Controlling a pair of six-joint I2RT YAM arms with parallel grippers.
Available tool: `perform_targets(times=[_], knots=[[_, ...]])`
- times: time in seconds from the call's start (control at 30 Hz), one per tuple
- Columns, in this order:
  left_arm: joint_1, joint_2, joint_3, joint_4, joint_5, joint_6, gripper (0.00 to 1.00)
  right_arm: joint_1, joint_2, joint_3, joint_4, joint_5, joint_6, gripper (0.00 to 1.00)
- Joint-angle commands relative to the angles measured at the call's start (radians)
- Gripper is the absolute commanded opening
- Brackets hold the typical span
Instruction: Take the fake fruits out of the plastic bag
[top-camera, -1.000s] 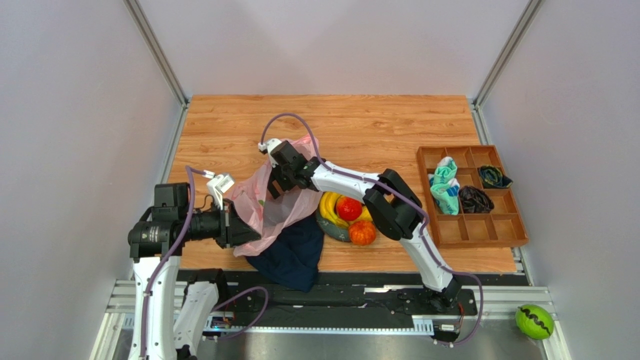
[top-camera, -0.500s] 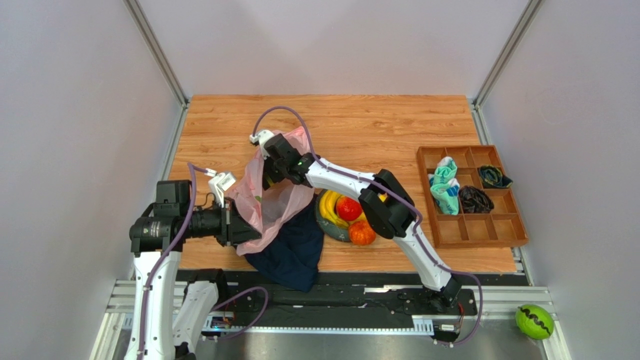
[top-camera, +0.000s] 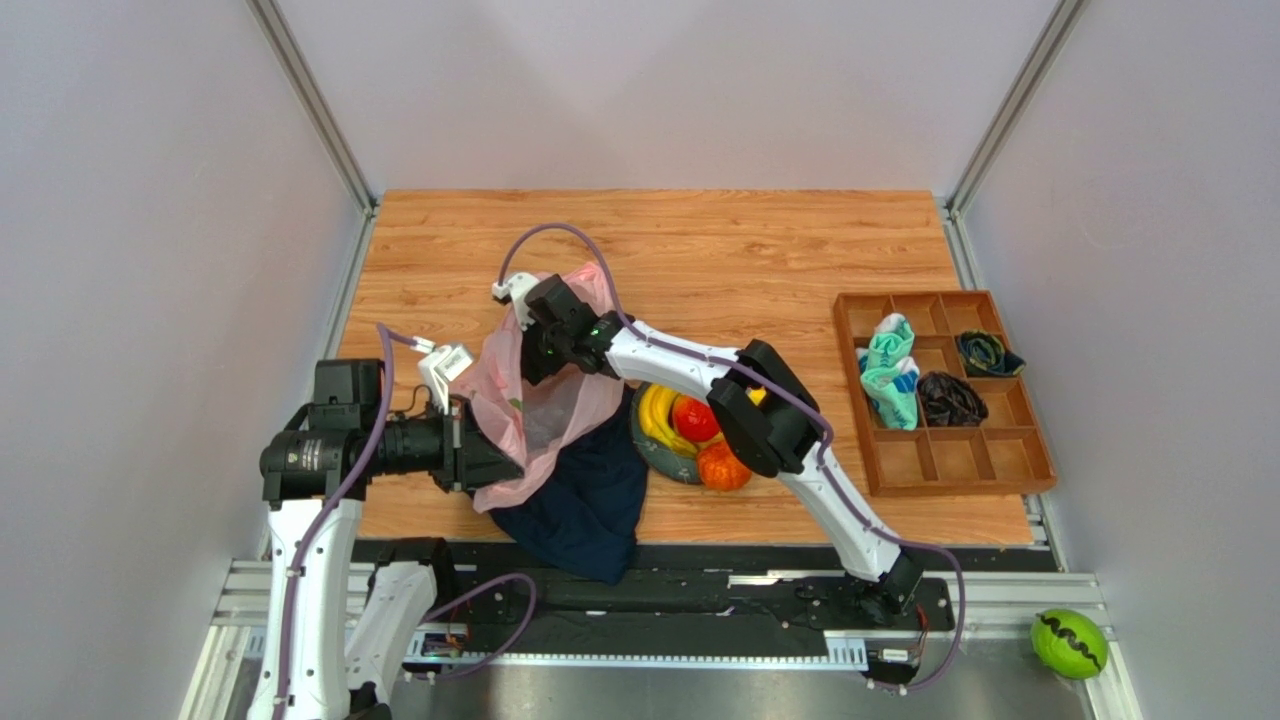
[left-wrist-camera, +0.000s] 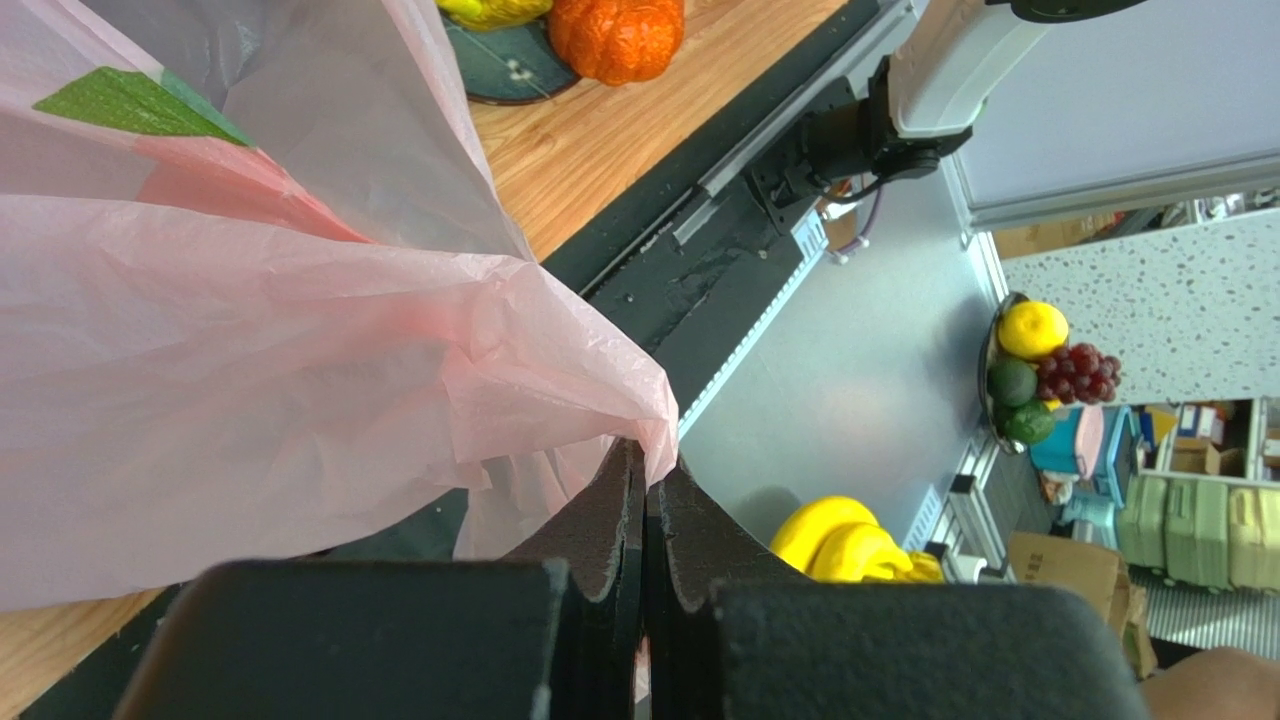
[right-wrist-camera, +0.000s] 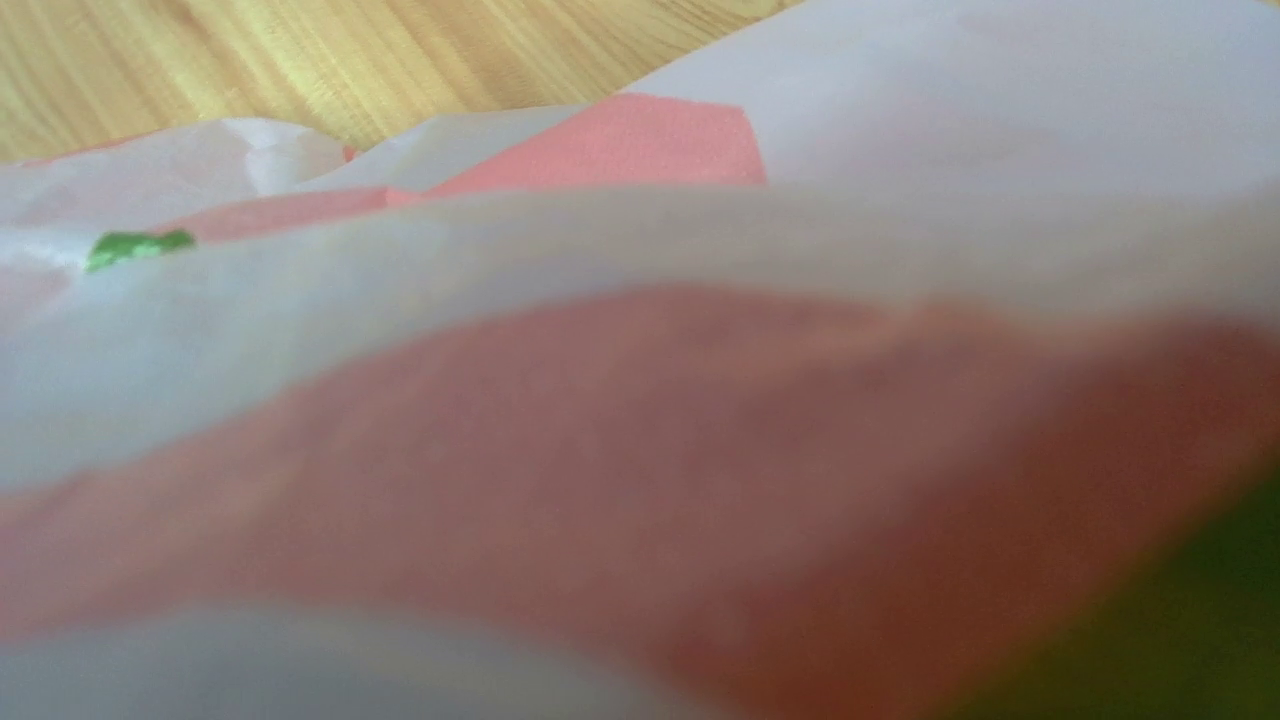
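The pink plastic bag (top-camera: 544, 408) hangs between my two arms, above the left part of the table. My left gripper (top-camera: 478, 450) is shut on its lower edge; the left wrist view shows the black fingers (left-wrist-camera: 616, 503) pressed together on the pink film (left-wrist-camera: 301, 330). My right gripper (top-camera: 538, 357) reaches into the bag's top, its fingers hidden by the film. The right wrist view is filled with blurred pink bag (right-wrist-camera: 601, 435) and a red-green blur (right-wrist-camera: 1142, 600) at lower right. A yellow banana bunch (top-camera: 658, 413), a red fruit (top-camera: 694, 419) and an orange fruit (top-camera: 723, 467) lie on the dark plate (top-camera: 670, 464).
A dark navy cloth (top-camera: 589, 503) lies under the bag at the near edge. A wooden compartment tray (top-camera: 942, 458) with rolled cloths sits at the right. A green ball (top-camera: 1068, 642) lies off the table at lower right.
My right gripper has moved left and deeper into the bag's top, pulling the upper film leftwards. The left gripper keeps its hold in the same place.
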Motion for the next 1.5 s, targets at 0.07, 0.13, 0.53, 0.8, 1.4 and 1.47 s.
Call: perform_targets(times=[0.07, 0.13, 0.53, 0.8, 1.4, 1.47], knots=[[-0.006, 0.008, 0.022, 0.001, 0.034, 0.002, 0.0, -0.005, -0.093, -0.025, 0.035, -0.111, -0.031, 0.26], [-0.006, 0.006, 0.02, 0.009, 0.032, -0.002, 0.0, -0.009, -0.134, -0.04, 0.033, -0.127, -0.036, 0.24], [-0.004, -0.003, 0.018, 0.017, 0.011, -0.008, 0.0, -0.026, -0.276, -0.198, -0.017, -0.156, -0.036, 0.14], [0.002, 0.136, 0.081, 0.285, 0.006, -0.111, 0.0, -0.06, -0.595, -0.399, -0.097, -0.34, -0.276, 0.15], [0.003, 0.457, 0.319, 0.529, -0.239, -0.189, 0.0, -0.406, -1.053, -0.727, -0.333, -0.386, -0.364, 0.16], [0.004, 0.459, 0.307, 0.531, -0.242, -0.185, 0.0, -0.431, -1.078, -0.788, -0.323, -0.371, -0.368, 0.16]])
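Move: The green fruit is already between the right fingers, down inside the bag. The plate it goes to lies roughly 24 cm to the right hand's right, 9 cm nearer the base and 3 cm lower; its bananas are about 22 cm right and 5 back, the orange fruit some 28 right and 15 back. The dark cloth is about 9 cm right and 17 back. From the left hand, the green fruit is about 27 cm ahead, 2 left and 20 below. The green fruit, still pinched, is drawn back and up out of the bag by the right hand, which climbs some 20 cm, then swings right, about 25 cm in all, towards the plate, sinking a little at the end. The shut left fingers keep the bag's rim, waiting at first, then carry it forward about 18 cm and slightly up, away from the cloth. ##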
